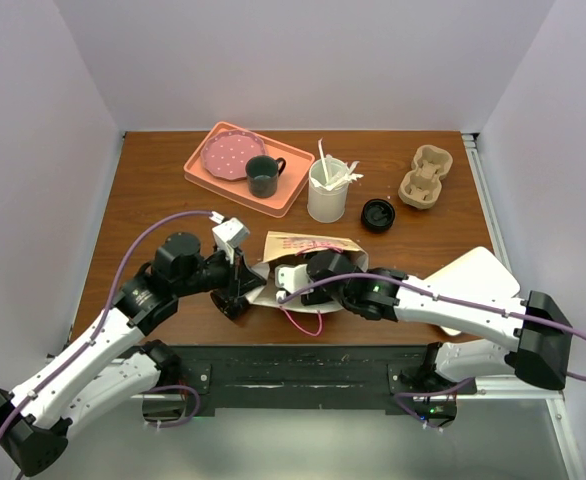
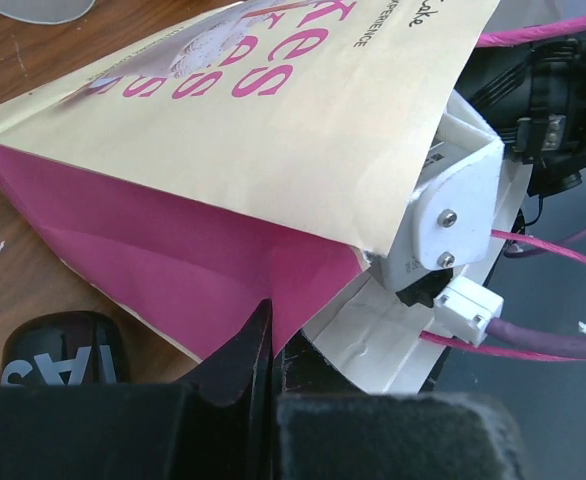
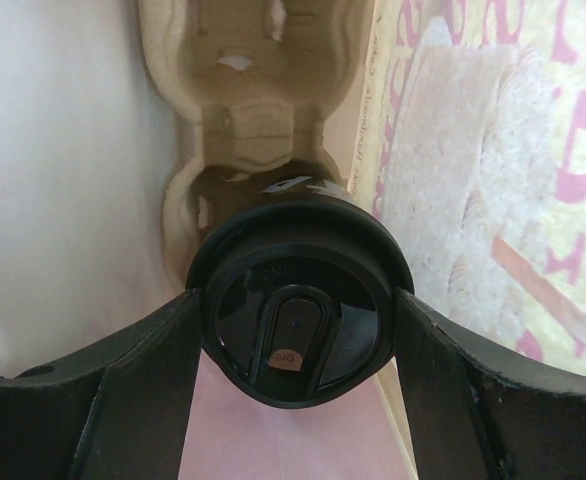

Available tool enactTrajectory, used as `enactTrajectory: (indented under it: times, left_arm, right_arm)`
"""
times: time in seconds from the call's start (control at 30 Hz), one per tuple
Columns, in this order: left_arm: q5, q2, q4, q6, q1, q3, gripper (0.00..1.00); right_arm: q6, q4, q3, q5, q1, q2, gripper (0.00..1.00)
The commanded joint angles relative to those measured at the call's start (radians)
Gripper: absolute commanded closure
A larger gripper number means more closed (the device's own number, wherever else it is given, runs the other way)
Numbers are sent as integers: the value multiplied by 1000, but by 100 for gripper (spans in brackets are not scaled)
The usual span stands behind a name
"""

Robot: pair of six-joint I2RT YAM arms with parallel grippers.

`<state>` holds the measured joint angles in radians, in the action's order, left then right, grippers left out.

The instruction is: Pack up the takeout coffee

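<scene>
The takeout coffee (image 3: pixel 293 300), a black cup with a round black lid and white lettering on its side, sits between the fingers of my right gripper (image 3: pixel 295 296), which is shut on its lid. It is inside the paper bag (image 1: pixel 313 245), which stands upright, in a pocket of a cardboard cup carrier (image 3: pixel 243 110). In the top view the bag hides the right gripper's fingers. My left gripper (image 2: pixel 269 312) is shut on the bag's (image 2: pixel 253 130) magenta-lined mouth edge. A second lettered black cup (image 2: pixel 63 350) stands on the table beside it.
A pink tray (image 1: pixel 291 190) at the back holds a dark mug (image 1: pixel 264 175) and a dotted plate (image 1: pixel 228 153). A white cup of stirrers (image 1: pixel 327 195), a loose black lid (image 1: pixel 378 214), another cardboard carrier (image 1: pixel 425 178) and a flat white sheet (image 1: pixel 478 275) lie to the right.
</scene>
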<state>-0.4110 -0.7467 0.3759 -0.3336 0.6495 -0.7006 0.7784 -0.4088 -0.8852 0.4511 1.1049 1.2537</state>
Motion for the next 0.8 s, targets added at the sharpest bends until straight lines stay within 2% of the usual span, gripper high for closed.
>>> enactTrajectory:
  times: [0.0, 0.27, 0.43, 0.57, 0.6, 0.63, 0.7, 0.77]
  left_arm:
    - [-83, 10, -78, -27, 4, 18, 100]
    - [-95, 18, -74, -22, 6, 10, 99]
    - [-101, 7, -83, -28, 6, -3, 85]
    - [-91, -8, -62, -19, 4, -28, 80]
    - [-89, -13, -57, -15, 6, -33, 76]
    - [-86, -17, -52, -10, 4, -45, 65]
    - [-83, -25, -37, -4, 4, -66, 57]
    - [-69, -28, -20, 1, 4, -83, 55]
  right_arm:
    - [35, 90, 32, 6, -14, -48, 76]
    - [18, 74, 55, -48, -16, -56, 75]
    - [12, 71, 58, -77, -16, -50, 75]
    - [-21, 25, 28, -94, -17, -43, 75]
    - [-31, 19, 28, -100, -16, -49, 75]
    - [-34, 4, 26, -106, -17, -48, 75]
    - [-48, -11, 19, -126, -17, -45, 75]
    - [-54, -13, 15, -137, -17, -40, 75]
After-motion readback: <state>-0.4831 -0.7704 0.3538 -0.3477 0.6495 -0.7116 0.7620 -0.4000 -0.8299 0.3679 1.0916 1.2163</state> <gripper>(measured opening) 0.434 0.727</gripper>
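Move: Just beyond the right hand's held cup, the carrier pocket in the bag lies about 5 cm ahead, 2 cm left and 4 cm down. From that hand, the utensil holder is roughly 22 cm ahead, 4 cm right; the black lid 20 cm ahead, 16 cm right. The left hand has the bag's side edge at its shut fingertips; the loose black cup stands some 4 cm ahead of that hand, 7 cm left and 14 cm below. Easing the held cup down inside the bag, at the mouth of the carrier's near pocket, the right hand sinks about 1.5 cm and draws back 1 cm, its fingers tipping slightly steeper and keeping their grip on the lid. The left hand drifts about 1 cm back and to its right, then spreads its fingers to nearly half open around the bag's pink side edge, loosening its pinch. ##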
